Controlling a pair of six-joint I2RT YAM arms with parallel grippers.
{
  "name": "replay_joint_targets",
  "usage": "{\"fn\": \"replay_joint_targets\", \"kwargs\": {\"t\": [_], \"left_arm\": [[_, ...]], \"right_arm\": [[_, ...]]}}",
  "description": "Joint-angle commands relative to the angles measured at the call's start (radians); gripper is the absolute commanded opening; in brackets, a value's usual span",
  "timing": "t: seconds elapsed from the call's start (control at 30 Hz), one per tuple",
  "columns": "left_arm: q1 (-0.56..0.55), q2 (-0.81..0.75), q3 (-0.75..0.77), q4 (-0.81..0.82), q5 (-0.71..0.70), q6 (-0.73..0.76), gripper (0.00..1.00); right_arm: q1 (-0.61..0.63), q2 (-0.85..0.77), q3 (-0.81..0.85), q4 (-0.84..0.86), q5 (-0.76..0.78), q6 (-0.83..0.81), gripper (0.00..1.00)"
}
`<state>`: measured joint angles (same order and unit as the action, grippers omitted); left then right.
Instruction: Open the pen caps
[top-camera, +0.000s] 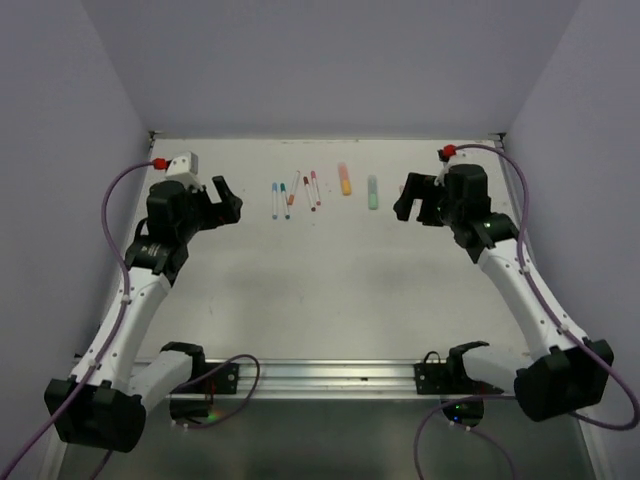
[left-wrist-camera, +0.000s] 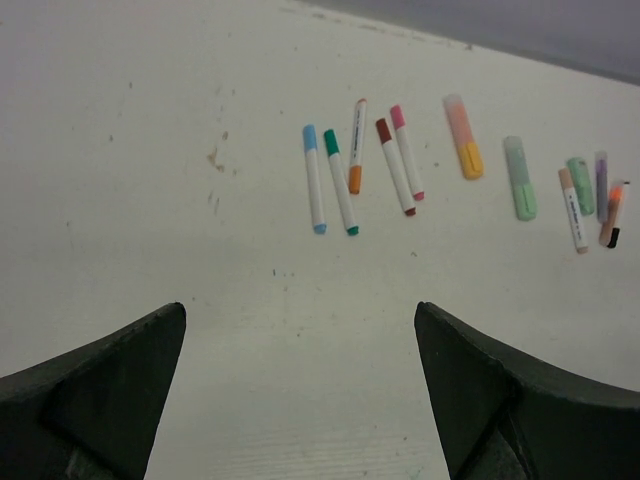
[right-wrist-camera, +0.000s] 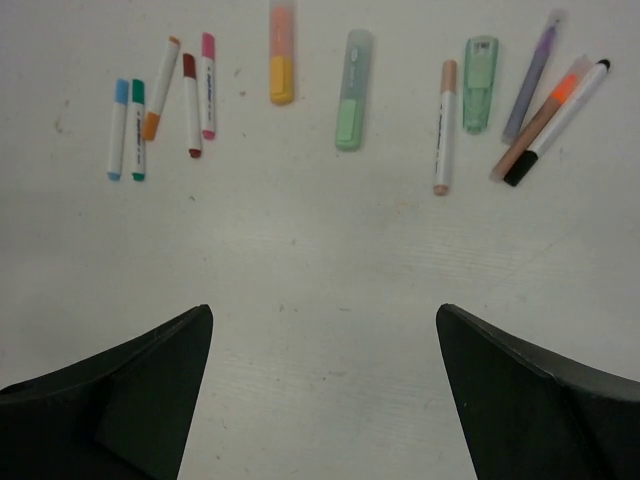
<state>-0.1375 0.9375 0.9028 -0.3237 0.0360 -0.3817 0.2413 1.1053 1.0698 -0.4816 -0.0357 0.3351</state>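
Observation:
Several pens lie in a row at the back of the table (top-camera: 320, 270), each with its cap on. From the left: a blue-capped pen (left-wrist-camera: 314, 180), a green-capped pen (left-wrist-camera: 340, 183), an orange-ended pen (left-wrist-camera: 356, 146), a dark red pen (right-wrist-camera: 191, 105) and a pink pen (right-wrist-camera: 208, 85). Then come an orange highlighter (top-camera: 344, 179), a pale green highlighter (top-camera: 372, 192), a peach pen (right-wrist-camera: 444, 127), a short mint marker (right-wrist-camera: 479, 84), a purple pen (right-wrist-camera: 530, 80) and a black-tipped pen (right-wrist-camera: 558, 110). My left gripper (left-wrist-camera: 300, 310) is open and empty, short of the row. My right gripper (right-wrist-camera: 323, 310) is open and empty too.
In the top view the left gripper (top-camera: 228, 197) hovers left of the pens and the right gripper (top-camera: 408, 198) covers the row's right end. Grey walls close the table on three sides. A metal rail (top-camera: 320, 375) runs along the near edge.

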Motion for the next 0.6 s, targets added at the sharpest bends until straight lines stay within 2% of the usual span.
{"fn": "replay_joint_targets", "kwargs": {"t": [0.0, 0.17, 0.43, 0.57], "left_arm": [[-0.002, 0.113, 0.022, -0.011, 0.038, -0.023, 1.00], [-0.002, 0.276, 0.077, -0.037, 0.047, -0.017, 1.00], [-0.002, 0.363, 0.050, 0.035, 0.068, 0.018, 1.00], [-0.001, 0.385, 0.035, 0.043, 0.094, 0.037, 1.00]], "right_arm": [[0.007, 0.111, 0.068, 0.072, -0.027, 0.022, 0.97], [0.012, 0.375, 0.189, 0.092, 0.034, -0.014, 0.91], [0.013, 0.741, 0.475, 0.064, 0.092, -0.045, 0.79], [0.021, 0.915, 0.686, 0.000, 0.129, -0.054, 0.75]]}}
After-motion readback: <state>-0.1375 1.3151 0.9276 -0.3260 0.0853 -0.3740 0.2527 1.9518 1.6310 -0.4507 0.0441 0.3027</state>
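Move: The green-capped highlighter lies about 17 cm ahead of the right hand, 5 cm to its left and 23 cm below. At that same depth, the orange-yellow highlighter is some 21 cm ahead and 13 cm left, and the beige marker 15 cm ahead and 4 cm right. From the left hand the green-capped highlighter is about 15 cm ahead, 35 cm right and 24 cm down, with the blue marker 13 cm ahead and 7 cm right. Towards the green-capped highlighter goes the right hand, about 17 cm forward and 11 cm down, sinking steeply at first and then mostly reaching out, its fingers tipping down some 15 degrees and narrowing by about a quarter. The open left hand sinks about 11 cm near the blue marker, tips down 20 degrees and slows. Neither hand touches anything. ##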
